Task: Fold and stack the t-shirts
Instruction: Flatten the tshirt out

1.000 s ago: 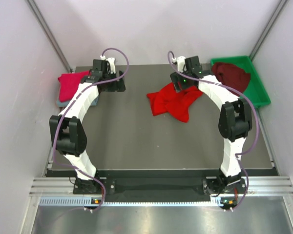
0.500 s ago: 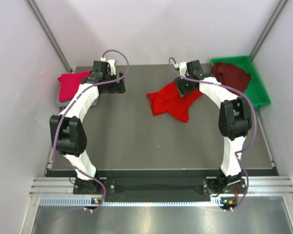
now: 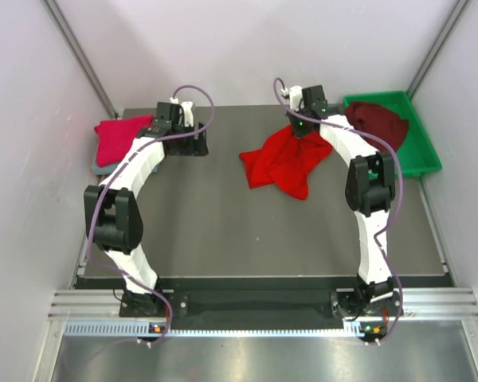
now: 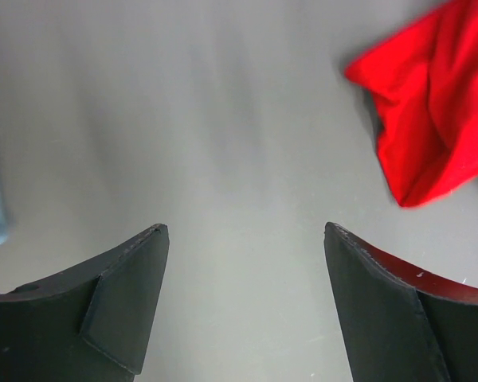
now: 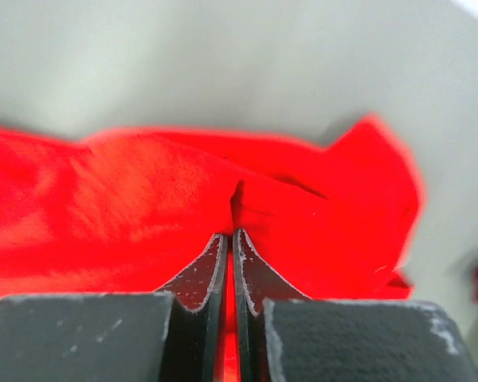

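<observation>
The bright red t-shirt (image 3: 280,165) lies crumpled at the middle-right of the table. My right gripper (image 3: 302,132) is at its far edge, jaws shut on a pinched fold of the red cloth (image 5: 143,199); the fingertips meet at my right gripper (image 5: 232,233). A crimson-pink t-shirt (image 3: 116,138) rests folded at the far left on a grey-blue one (image 3: 100,166). The dark maroon t-shirt (image 3: 378,121) is heaped in the tray. My left gripper (image 3: 197,144) hovers open over bare table, and in its own view my left gripper (image 4: 245,231) holds nothing, with the red t-shirt (image 4: 438,103) off to the right.
A green plastic tray (image 3: 427,161) stands at the back right corner, close to my right arm. Pale walls close in the table on the left, back and right. The grey table (image 3: 223,231) stretches between the arms.
My right gripper has shut on the far edge of the red t-shirt and shifted toward the back. My left gripper has drifted slightly right, still open.
</observation>
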### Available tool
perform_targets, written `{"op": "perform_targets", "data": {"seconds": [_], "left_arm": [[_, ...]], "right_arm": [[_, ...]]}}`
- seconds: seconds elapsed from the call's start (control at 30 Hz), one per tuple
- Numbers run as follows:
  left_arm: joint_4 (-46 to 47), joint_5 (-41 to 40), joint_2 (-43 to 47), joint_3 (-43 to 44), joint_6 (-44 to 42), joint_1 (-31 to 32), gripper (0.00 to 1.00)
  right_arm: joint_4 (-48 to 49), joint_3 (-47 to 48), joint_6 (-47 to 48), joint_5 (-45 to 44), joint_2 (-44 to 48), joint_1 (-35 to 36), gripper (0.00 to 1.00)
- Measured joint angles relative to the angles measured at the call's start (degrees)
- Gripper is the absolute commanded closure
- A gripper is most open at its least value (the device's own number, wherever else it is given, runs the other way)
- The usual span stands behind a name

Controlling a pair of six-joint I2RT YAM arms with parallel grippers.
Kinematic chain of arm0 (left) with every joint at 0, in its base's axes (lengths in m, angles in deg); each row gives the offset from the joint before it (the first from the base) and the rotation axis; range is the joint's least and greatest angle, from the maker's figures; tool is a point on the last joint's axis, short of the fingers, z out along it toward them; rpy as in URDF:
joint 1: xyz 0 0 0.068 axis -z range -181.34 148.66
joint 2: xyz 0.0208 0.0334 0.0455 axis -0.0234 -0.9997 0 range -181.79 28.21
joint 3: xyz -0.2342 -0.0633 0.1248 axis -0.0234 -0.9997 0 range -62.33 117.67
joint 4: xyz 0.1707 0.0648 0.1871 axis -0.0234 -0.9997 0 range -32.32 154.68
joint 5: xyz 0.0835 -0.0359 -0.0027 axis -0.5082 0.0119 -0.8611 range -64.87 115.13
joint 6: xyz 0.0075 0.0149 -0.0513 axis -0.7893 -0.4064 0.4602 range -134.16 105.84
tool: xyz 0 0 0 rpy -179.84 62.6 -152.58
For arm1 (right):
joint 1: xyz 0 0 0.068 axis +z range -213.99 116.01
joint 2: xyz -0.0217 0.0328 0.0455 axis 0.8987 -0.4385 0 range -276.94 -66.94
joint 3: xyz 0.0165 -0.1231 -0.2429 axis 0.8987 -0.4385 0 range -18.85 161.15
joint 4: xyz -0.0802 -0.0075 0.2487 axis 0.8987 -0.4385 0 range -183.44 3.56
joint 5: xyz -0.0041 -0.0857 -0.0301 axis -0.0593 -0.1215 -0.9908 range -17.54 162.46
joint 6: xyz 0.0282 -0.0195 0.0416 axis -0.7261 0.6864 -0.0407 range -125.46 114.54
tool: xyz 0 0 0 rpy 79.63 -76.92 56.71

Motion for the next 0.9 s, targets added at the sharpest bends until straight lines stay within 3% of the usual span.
{"op": "perform_targets", "data": {"seconds": [0.3, 0.53, 0.9], "left_arm": [[-2.84, 7.41, -10.21, 0.98, -5.66, 9.64, 0.15], [-2.34, 10.75, -14.62, 6.21, -6.54, 11.28, 0.16], [2.27, 7.39, -30.99, 25.46, -7.67, 13.31, 0.17]], "right_arm": [[2.54, 16.15, -2.91, 0.76, 1.09, 1.03, 1.00], [4.83, 19.28, -3.41, -0.44, 4.83, 1.01, 1.00], [5.51, 21.11, -3.39, -2.01, 5.01, 0.94, 1.00]]}}
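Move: The right hand already pinches the far right part of the red t-shirt; the shirt's middle lies about 10 cm back and 4 cm left of that hand, some 4 cm below. The green bin is roughly 31 cm to its right and 1 cm back. For the left hand, the shirt's left corner is about 12 cm right, 3 cm ahead and 10 cm below, and the pink shirt pile about 24 cm left and 6 cm ahead. Still pinching the red t-shirt, the right hand hoists it steeply, some 23 cm up and slightly forward, fingers tipping upward about 30 degrees, then holds. The open left hand swings right and down, drawing back a little and turning clockwise, then reaches forward and on to the right, low beside the shirt's lower left edge. ##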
